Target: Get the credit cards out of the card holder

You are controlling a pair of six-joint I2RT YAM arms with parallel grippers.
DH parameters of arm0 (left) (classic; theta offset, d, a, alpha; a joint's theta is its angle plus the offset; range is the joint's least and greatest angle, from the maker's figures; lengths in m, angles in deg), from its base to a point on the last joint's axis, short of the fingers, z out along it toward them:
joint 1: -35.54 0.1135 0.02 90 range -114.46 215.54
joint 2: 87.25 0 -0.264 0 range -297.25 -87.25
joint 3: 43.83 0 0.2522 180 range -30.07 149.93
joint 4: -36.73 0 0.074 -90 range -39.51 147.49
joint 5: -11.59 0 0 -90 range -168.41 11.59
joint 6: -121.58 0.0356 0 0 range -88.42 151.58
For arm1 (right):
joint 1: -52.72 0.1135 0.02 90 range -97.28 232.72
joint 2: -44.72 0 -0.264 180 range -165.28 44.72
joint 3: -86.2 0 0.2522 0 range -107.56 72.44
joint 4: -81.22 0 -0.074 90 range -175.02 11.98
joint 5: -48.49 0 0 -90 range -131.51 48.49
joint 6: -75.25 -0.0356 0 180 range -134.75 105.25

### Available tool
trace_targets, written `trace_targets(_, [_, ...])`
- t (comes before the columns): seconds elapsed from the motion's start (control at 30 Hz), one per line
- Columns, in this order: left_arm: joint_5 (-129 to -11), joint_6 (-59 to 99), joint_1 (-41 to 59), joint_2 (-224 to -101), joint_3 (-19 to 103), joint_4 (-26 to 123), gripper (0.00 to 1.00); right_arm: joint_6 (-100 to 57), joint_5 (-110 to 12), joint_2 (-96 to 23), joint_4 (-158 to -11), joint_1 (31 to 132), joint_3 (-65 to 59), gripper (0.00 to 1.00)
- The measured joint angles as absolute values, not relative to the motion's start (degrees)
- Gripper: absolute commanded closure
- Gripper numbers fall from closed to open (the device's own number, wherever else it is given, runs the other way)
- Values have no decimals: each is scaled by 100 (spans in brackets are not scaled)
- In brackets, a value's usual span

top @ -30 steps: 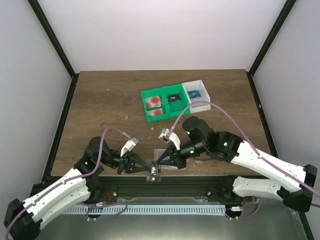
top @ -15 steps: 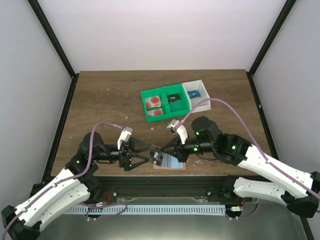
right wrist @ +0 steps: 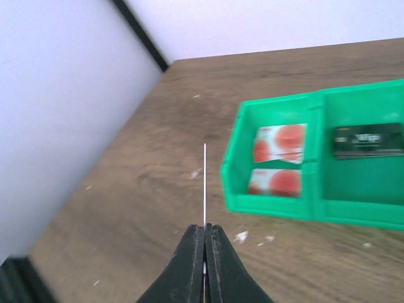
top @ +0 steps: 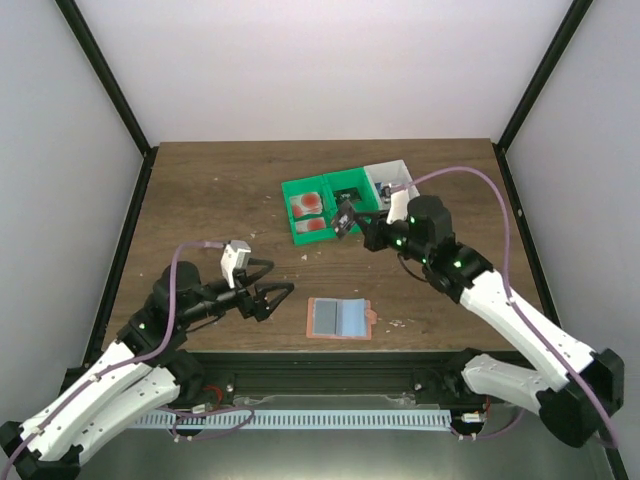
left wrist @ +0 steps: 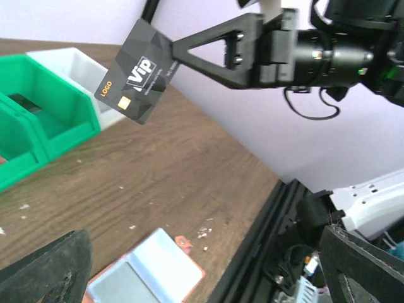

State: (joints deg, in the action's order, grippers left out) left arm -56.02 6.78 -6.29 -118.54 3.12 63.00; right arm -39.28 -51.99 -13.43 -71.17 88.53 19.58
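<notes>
The card holder (top: 340, 318) lies open and flat near the table's front edge, blue-grey panels up, with a salmon rim and a tab on its right side. In the left wrist view the card holder (left wrist: 148, 274) is at the bottom edge. My left gripper (top: 278, 298) stands open just left of it, with nothing between its fingers. My right gripper (top: 354, 222) is shut on a black credit card (top: 345, 217), raised above the green bin. That black credit card (left wrist: 137, 81) reads "VIP". In the right wrist view the credit card (right wrist: 204, 189) shows edge-on in my right gripper (right wrist: 205, 230).
A green bin (top: 300, 238) at the table's middle back holds pale cards with red blots (right wrist: 278, 142) in its left part and a black card (right wrist: 368, 140) in its right part. A white bin (top: 408, 182) adjoins it on the right. Small crumbs dot the wood.
Both grippers were at the black card, high above the card holder by the front edge. My left gripper opened and drew back left. My right gripper carried the black card up and away to the bins.
</notes>
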Motion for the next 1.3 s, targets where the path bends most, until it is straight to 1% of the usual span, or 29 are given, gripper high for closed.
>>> trace_targets(0.13, [-5871, 965, -629, -11723, 317, 6431, 0, -4090, -5030, -1983, -7786, 8341, 2098, 100])
trace_targets(0.3, [-5961, 1142, -629, -11662, 293, 6536, 0, -4212, -4650, -2923, -8595, 7972, 2081, 100])
trace_targets(0.6, [-6015, 1281, -629, -11568, 277, 6613, 0, -4332, -4132, -4350, -9421, 7753, 1536, 99])
trace_targets(0.83, [-5972, 1347, -629, -11546, 271, 6611, 0, -4516, -3999, -5224, -9805, 7697, 1211, 100])
trace_targets(1.07, [-5945, 1373, -629, -11494, 271, 6608, 0, -4675, -4001, -6175, -9838, 7616, 489, 99])
trace_targets(1.3, [-5886, 1386, -629, -11478, 271, 6608, 0, -4861, -4165, -6781, -9854, 7609, 124, 99])
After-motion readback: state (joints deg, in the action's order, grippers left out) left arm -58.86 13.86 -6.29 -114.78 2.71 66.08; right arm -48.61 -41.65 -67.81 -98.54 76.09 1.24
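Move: Ahead of the right hand, which already pinches a black VIP card, lies the other black VIP card in the middle green compartment: about 23 cm farther out, 1 cm to the right and 20 cm below. The red-and-white cards in the next green compartment sit 20 cm ahead and 13 cm left; the white bin is 24 cm ahead and 16 cm right. From the left hand, that black VIP card is some 35 cm ahead, 17 cm right and 19 cm below. Reaching forward about 24 cm while sinking some 17 cm, the right hand carries its pinched VIP card over the near side of the green tray and down into the middle compartment. On the way it turns about 25 degrees clockwise and tips roughly 10 degrees downward; the forward run dies away at the end while it keeps sinking. Fingers stay shut on the card. ##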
